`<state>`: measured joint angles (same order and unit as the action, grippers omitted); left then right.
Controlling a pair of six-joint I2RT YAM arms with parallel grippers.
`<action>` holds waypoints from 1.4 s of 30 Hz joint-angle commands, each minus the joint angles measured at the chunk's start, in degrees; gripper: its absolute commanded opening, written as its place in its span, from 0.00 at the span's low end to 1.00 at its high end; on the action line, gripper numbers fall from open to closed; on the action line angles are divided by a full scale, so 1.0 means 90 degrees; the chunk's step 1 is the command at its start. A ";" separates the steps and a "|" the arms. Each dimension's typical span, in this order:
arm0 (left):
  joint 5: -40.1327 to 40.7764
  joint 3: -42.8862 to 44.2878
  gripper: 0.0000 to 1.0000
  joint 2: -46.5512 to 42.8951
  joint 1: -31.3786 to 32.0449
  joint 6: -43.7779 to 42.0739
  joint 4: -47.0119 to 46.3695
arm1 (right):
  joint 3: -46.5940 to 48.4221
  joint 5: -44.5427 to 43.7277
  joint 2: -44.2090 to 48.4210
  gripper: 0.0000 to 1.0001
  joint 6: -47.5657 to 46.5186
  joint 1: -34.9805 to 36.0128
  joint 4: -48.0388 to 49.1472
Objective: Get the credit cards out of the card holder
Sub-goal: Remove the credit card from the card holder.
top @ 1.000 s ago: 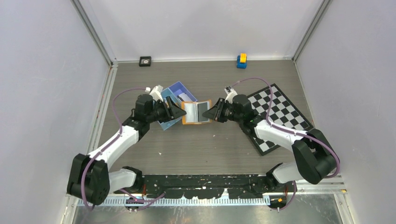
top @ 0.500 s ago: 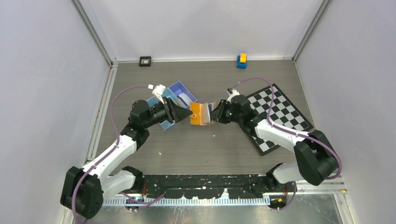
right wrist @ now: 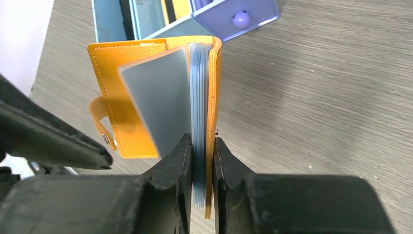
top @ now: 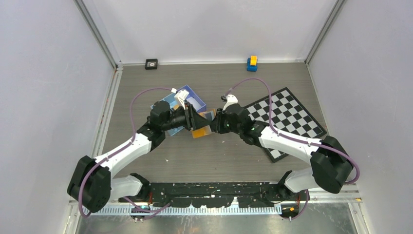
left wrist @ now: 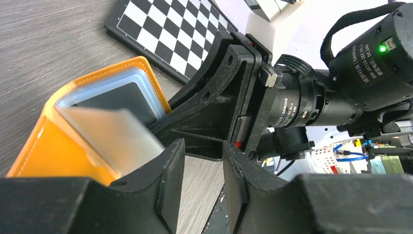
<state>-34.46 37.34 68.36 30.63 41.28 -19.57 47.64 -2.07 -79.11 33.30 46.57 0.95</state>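
The orange card holder (right wrist: 112,92) hangs open between both arms, above the table (top: 201,131). My right gripper (right wrist: 201,141) is shut on one orange cover together with the stack of blue-edged sleeves (right wrist: 197,97). A pale grey card leaf (right wrist: 156,97) fans out from the stack. In the left wrist view the holder (left wrist: 44,151) shows a dark card in a clear sleeve (left wrist: 122,95) and a pale leaf (left wrist: 109,134) just left of my left gripper (left wrist: 203,146). That gripper is open, with only table between its fingers. My left gripper (top: 194,120) and my right gripper (top: 214,123) almost meet.
A blue compartment tray (top: 190,97) sits right behind the left gripper, also in the right wrist view (right wrist: 146,19). A chessboard mat (top: 287,117) lies under the right arm. A small yellow-and-blue toy (top: 252,63) and a black square object (top: 151,63) sit by the back wall.
The right gripper has kept hold of the holder and hardly shifted it. The left gripper has come in to the holder's free edge, its jaws narrowing.
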 commanded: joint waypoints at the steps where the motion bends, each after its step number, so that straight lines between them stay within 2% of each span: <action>1: 0.0377 0.0091 0.33 -0.0201 -0.0005 -0.0085 -0.0157 | 0.0340 -0.0410 0.0022 0.01 -0.0254 0.0109 0.0109; 8: 0.1102 -0.0071 0.01 -0.0470 -0.0005 -0.0133 0.0039 | 0.0460 -0.0569 -0.0065 0.01 -0.0467 0.0369 0.0055; 9: 0.1109 -0.0068 0.00 -0.0475 -0.0005 -0.0142 0.0036 | 0.0475 -0.0622 -0.0080 0.01 -0.0497 0.0399 0.0035; 17: 0.1217 0.0080 0.00 -0.0222 -0.0008 -0.0169 0.0328 | 0.0564 -0.0760 -0.0198 0.01 -0.0561 0.0521 -0.0034; 26: 0.1519 0.0914 0.00 0.0881 -0.0005 -0.0426 0.1860 | 0.0530 -0.0914 -0.0105 0.00 -0.0523 0.0558 -0.0048; 31: 0.2689 0.1327 0.00 0.0977 -0.0185 -0.0720 0.3288 | 0.0434 -0.1130 0.0032 0.01 -0.0443 0.0549 -0.0002; 38: 0.1842 0.0926 0.00 0.0872 -0.0398 -0.0428 0.2413 | 0.0313 -0.0833 0.0146 0.01 -0.0253 0.0421 0.0180; 42: 0.0929 0.0887 0.00 0.0986 -0.0508 -0.0297 0.1864 | 0.0037 0.0047 0.0358 0.01 0.0084 0.0004 0.0555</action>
<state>-17.91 45.84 77.12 26.92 37.34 4.08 49.19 -7.86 -80.51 30.41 49.65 -1.41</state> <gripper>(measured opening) 0.007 0.209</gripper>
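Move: The right hand already grips the open card holder by its leaves; the holder's middle lies about 5 cm to that hand's left, 1 cm ahead and 2 cm below. From the left hand, half open above it, the same middle is some 3 cm ahead, 4 cm left and 9 cm down. The blue box lies about 12 cm ahead, 12 cm left and 18 cm below, the chessboard about 7 cm ahead, 31 cm right and 20 cm below. The left hand shuts its fingers empty and brings the closed tips down onto the opened inner leaf near the holder's spine, seeming to hold it open. It first eases about 2 cm forward and left, then drops some 9 cm, still drifting forward and left, the fingers tipping down and swinging forward roughly 30 degrees. The right hand keeps its pinch, staying within a centimetre or so. ##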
